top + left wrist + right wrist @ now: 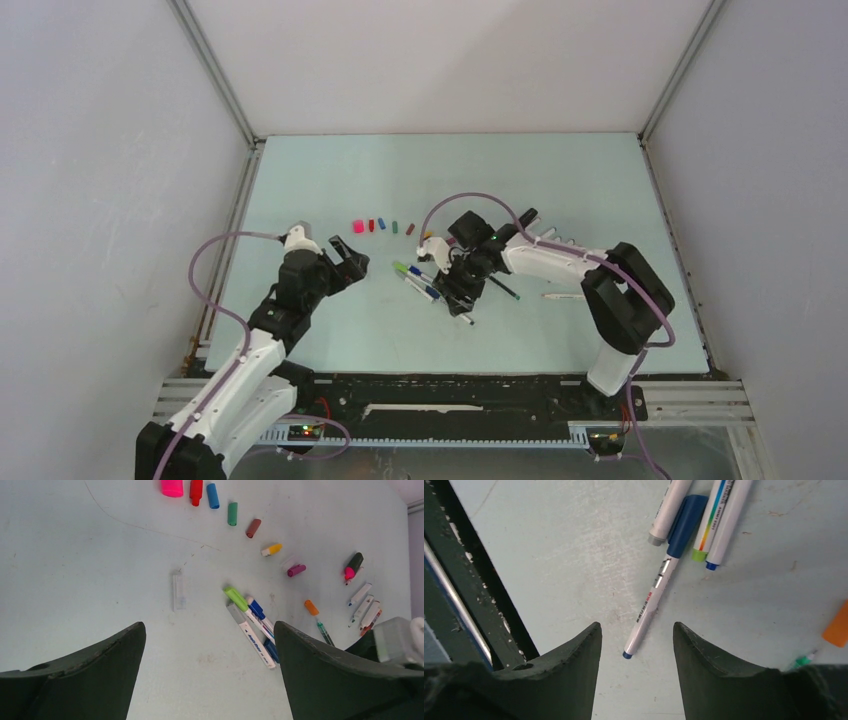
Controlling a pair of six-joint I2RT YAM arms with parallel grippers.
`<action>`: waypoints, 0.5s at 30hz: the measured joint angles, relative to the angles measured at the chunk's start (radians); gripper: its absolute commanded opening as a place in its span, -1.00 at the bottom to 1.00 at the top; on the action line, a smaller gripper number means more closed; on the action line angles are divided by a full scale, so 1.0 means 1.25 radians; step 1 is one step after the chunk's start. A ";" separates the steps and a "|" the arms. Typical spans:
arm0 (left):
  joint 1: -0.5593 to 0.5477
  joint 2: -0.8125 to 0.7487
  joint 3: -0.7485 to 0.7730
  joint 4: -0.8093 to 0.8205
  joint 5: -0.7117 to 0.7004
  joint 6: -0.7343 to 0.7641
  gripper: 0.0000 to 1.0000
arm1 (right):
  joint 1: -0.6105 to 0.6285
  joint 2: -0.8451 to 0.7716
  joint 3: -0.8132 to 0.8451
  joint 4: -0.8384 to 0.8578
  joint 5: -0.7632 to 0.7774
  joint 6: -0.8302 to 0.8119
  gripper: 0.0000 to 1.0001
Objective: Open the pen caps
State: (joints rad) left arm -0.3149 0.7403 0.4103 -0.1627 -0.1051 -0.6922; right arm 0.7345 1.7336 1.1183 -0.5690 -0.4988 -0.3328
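Note:
A curved row of loose pen caps lies on the table: bright pink (172, 487), red (196, 491), blue (213, 495), green (232, 513), brown (253, 528), yellow (271, 549), purple (296, 570) and orange (311, 607). A clear cap (179, 592) lies alone. Capped pens (250, 632) lie bunched in the middle. My left gripper (210, 630) hangs open and empty above bare table, left of that bunch. My right gripper (636, 627) is open over a white pen with a blue cap (651, 597), whose tail end lies between the fingers, untouched.
A short black highlighter (353, 565) with a pink tip and several white pens (369, 611) lie to the right. A thin green pen (325, 632) lies below the orange cap. The black front rail (469, 590) runs close to my right gripper. White walls (120, 180) enclose the table.

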 measured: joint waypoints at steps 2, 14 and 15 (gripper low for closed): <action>0.001 -0.002 -0.008 0.006 0.003 -0.008 0.99 | 0.023 0.012 0.000 -0.001 0.039 0.013 0.11; 0.003 0.005 -0.038 0.068 0.034 -0.042 0.99 | 0.073 0.080 0.023 0.006 0.208 0.050 -0.46; 0.003 0.005 -0.042 0.073 0.038 -0.043 0.99 | 0.073 0.081 0.024 0.006 0.215 0.051 -0.56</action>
State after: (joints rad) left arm -0.3115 0.7467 0.3573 -0.0719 -0.0570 -0.7460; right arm 0.8257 1.8351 1.1484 -0.5617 -0.2295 -0.2691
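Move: The right hand hangs about 4 cm above the table, over the bare tail half of the dark-blue-capped pen, whose middle lies some 2 cm ahead and 3 cm to its left. The grey-capped marker is roughly 6 cm ahead and 11 cm left, the green-capped one 8 cm ahead and 10 cm left, and the uncapped green pen 6 cm ahead and 8 cm right. From the left hand, the blue-capped pen lies about 9 cm back, 19 cm right and 11 cm below. The right hand sinks about 4 cm onto the white tail half of the dark-blue-capped pen, its leftward-slanting fingers tilting some 15 degrees nearer to straight down. After a slight draw back it eases forward a good centimetre while the part-open fingers close in from either side without shutting fully, and the finger nearer the base comes against the barrel and pushes the tail forward. ##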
